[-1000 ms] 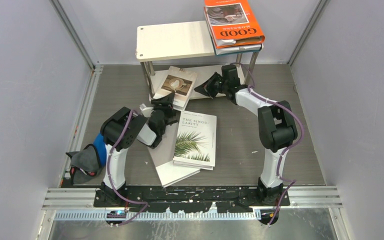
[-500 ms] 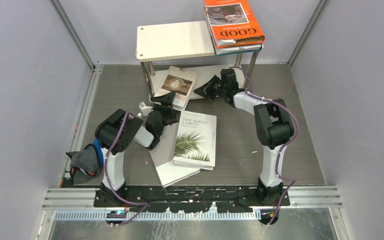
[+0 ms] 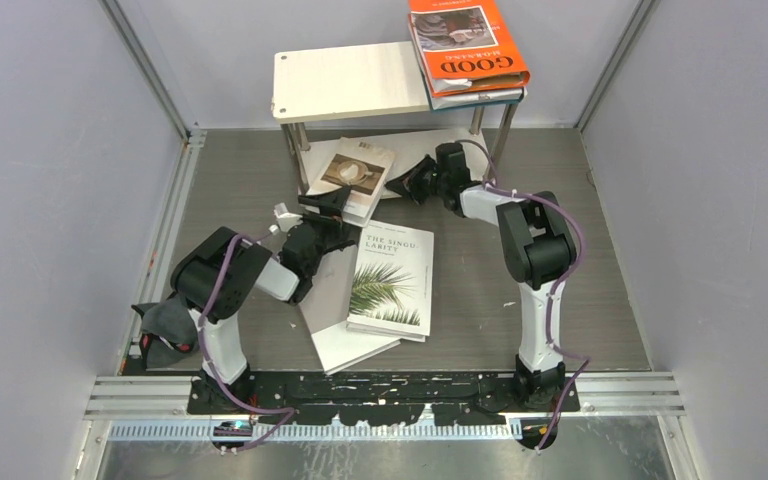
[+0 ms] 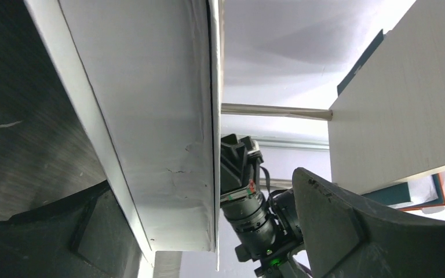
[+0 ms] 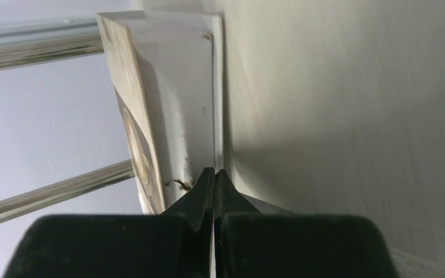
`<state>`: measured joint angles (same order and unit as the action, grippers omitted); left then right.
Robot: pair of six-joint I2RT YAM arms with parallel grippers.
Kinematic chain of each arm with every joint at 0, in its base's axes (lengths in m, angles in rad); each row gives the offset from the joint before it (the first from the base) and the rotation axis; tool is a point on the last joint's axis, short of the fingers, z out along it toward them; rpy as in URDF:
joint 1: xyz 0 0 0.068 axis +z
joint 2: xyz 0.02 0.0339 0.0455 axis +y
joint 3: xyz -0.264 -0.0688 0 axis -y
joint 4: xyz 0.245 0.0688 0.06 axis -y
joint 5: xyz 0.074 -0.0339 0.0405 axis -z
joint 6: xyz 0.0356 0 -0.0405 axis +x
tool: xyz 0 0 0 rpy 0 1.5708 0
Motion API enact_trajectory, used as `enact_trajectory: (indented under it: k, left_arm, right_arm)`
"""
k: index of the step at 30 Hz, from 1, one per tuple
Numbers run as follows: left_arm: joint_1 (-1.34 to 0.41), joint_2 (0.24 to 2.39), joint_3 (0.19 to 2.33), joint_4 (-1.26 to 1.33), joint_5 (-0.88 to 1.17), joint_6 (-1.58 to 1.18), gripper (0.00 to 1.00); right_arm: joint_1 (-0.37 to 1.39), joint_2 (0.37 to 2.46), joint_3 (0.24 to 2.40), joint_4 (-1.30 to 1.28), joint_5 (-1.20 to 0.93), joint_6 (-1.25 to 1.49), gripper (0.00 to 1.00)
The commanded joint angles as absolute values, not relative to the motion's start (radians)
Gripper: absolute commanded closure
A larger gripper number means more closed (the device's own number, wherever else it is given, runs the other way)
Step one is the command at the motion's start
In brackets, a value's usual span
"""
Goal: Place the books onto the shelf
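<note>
The shelf (image 3: pixel 350 82) stands at the back, with the orange "GOOD" book (image 3: pixel 468 42) stacked on a teal book (image 3: pixel 482 98) on its top board. A beige cup-photo book (image 3: pixel 352 172) lies tilted, half on the lower board. My left gripper (image 3: pixel 312 212) is open, its jaws astride that book's near corner (image 4: pixel 150 127). My right gripper (image 3: pixel 412 182) is shut and empty, its tips (image 5: pixel 214 174) against the book's right edge (image 5: pixel 150 116) where it meets the lower board (image 5: pixel 336 104). The palm-leaf book (image 3: pixel 392 280) lies on a grey-white book (image 3: pixel 345 340) on the table.
A dark grey cloth (image 3: pixel 165 322) lies at the left edge beside the left arm's elbow. Silver shelf legs (image 3: pixel 300 150) flank the lower tier. Grey walls enclose the table on three sides.
My left gripper has opened wide at the beige book's corner and its elbow has swung lower and to the left. The right gripper has moved lower, still shut.
</note>
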<state>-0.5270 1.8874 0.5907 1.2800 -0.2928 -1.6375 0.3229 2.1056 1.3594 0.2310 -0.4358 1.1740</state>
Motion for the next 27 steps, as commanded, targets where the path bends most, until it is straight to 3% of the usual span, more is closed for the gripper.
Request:
enact_trajectory:
  k: [1,27]
  left_arm:
    - [-0.507,1.837,0.568,1.292,-0.258,-1.609,0.04]
    - [-0.416,1.884,0.610,1.303,-0.092,-1.641,0.04]
  right_arm:
    - [0.319,2.106,1.417,0.311,-0.406,1.207,0.99]
    - [0.336,2.260,1.668,0.263,-0.445,1.222,0.99]
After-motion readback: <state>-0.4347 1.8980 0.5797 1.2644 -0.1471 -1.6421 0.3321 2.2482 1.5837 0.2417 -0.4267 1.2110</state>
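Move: The coffee-cup book lies askew on the lower shelf board, its middle about 7 cm left and 2 cm ahead of the shut right fingertips and at their height; The Singularity book lies some 21 cm straight back from them, 7 cm lower. From the open left hand, the coffee-cup book's middle is 8 cm straight ahead and 2 cm lower, and the shelf's left front post 8 cm left and 4 cm ahead. Push the shut right fingertips along the coffee-cup book's right side, about 5 cm forward and some 2 cm left, rising slightly, to swing its far end left. Keep the left gripper wide open around the near end, sinking about 1.5 cm at first, then easing about 1 cm to the left. ##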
